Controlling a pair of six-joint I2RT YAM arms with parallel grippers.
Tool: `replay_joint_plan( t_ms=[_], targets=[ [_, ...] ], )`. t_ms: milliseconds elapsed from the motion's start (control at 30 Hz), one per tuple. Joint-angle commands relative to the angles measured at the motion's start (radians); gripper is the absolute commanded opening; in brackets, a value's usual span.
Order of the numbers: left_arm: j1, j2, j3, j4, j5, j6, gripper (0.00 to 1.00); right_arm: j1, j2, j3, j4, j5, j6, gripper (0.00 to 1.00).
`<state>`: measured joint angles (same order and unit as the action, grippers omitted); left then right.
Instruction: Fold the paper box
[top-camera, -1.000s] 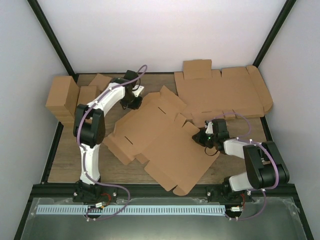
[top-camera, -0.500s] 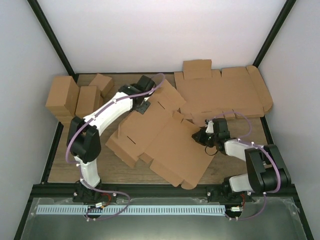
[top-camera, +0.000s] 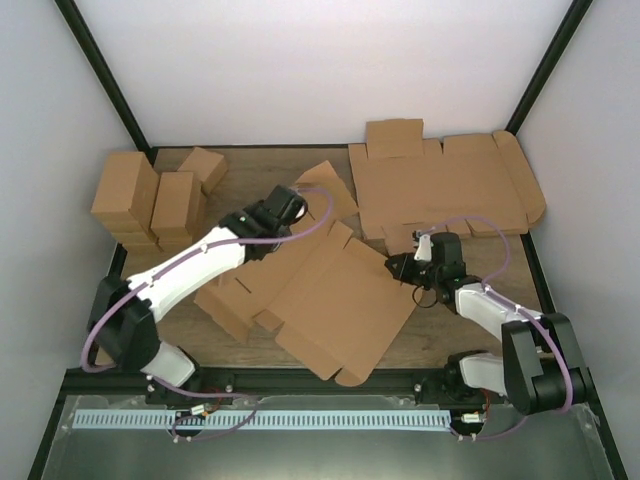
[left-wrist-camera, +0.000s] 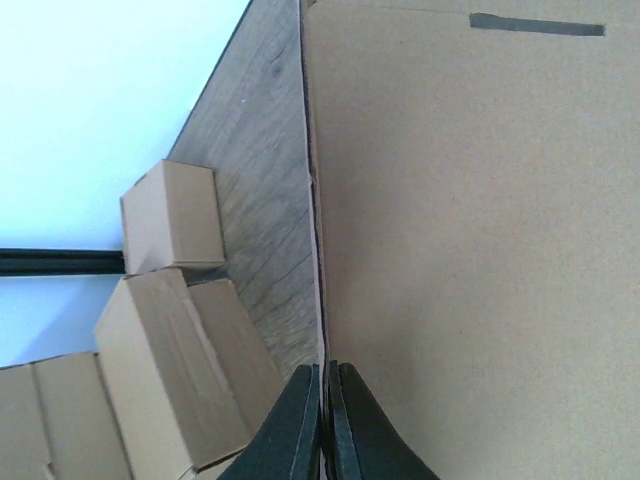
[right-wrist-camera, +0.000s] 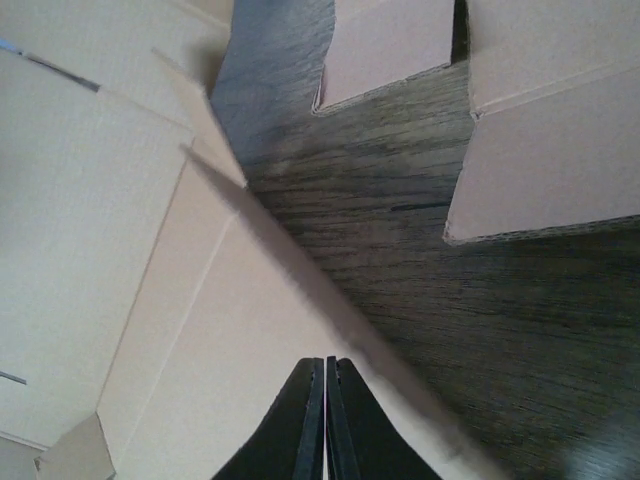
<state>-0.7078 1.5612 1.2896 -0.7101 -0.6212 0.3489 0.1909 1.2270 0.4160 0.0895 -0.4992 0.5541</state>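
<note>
The paper box (top-camera: 330, 295) lies as a flat brown die-cut sheet with flaps and slits across the middle of the table. My left gripper (top-camera: 285, 213) is shut on its far left edge; in the left wrist view the cardboard edge runs straight into the closed gripper (left-wrist-camera: 327, 372), with the sheet (left-wrist-camera: 480, 250) spreading to the right. My right gripper (top-camera: 397, 268) is shut just over the sheet's right edge. In the right wrist view its closed gripper (right-wrist-camera: 326, 364) sits over the sheet (right-wrist-camera: 180, 330), whose blurred edge runs diagonally past the tips.
A wider cardboard sheet (top-camera: 445, 185) with rounded end flaps lies at the back right; its flaps (right-wrist-camera: 555, 130) show close ahead of the right gripper. Several small brown cartons (top-camera: 150, 200) are stacked at the back left, also seen as cartons (left-wrist-camera: 170, 370) by the left wrist.
The left gripper rose and turned, and the paper box slid toward the near left and turned. The right gripper shifted slightly, still over the sheet's edge.
</note>
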Motion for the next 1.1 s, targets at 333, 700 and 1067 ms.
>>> replay_joint_plan(
  t_ms=[333,700,1067],
  targets=[
    [-0.113,-0.276,-0.237,0.294,-0.092,0.278,0.04,0.0,0.063,0.045,0.052,-0.257,-0.061,0.05],
    [-0.207,-0.201,-0.24,0.326,-0.195,0.279,0.04,0.033,0.001,0.056,0.005,-0.378,-0.168,0.25],
    [-0.251,-0.202,-0.268,0.379,-0.235,0.293,0.04,0.065,0.012,0.037,0.019,-0.376,-0.164,0.26]
  ],
)
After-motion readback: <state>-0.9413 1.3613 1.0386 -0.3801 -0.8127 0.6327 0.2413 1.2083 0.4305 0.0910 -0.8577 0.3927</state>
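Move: The left hand still grips the paper box's raised left edge; the box's near panel lies about 20 cm to its right, 14 cm back and 18 cm below. The small box is some 18 cm ahead and 11 cm left of this hand, the box stack 8 cm ahead and 17 cm left. From the shut right hand the near panel is about 9 cm back, 9 cm left and 7 cm below; the spare sheet lies 18 cm ahead, 11 cm right. Keeping its pinch on the raised edge, the left hand hauls the paper box back and up about 4 cm each way, then on some 5 cm to the right, fingers tipping up and turning clockwise about 15 degrees. The right hand travels left, back and up over the near panel, roughly 8 cm in all, turning counter-clockwise over 20 degrees as its fingers open about a quarter. ##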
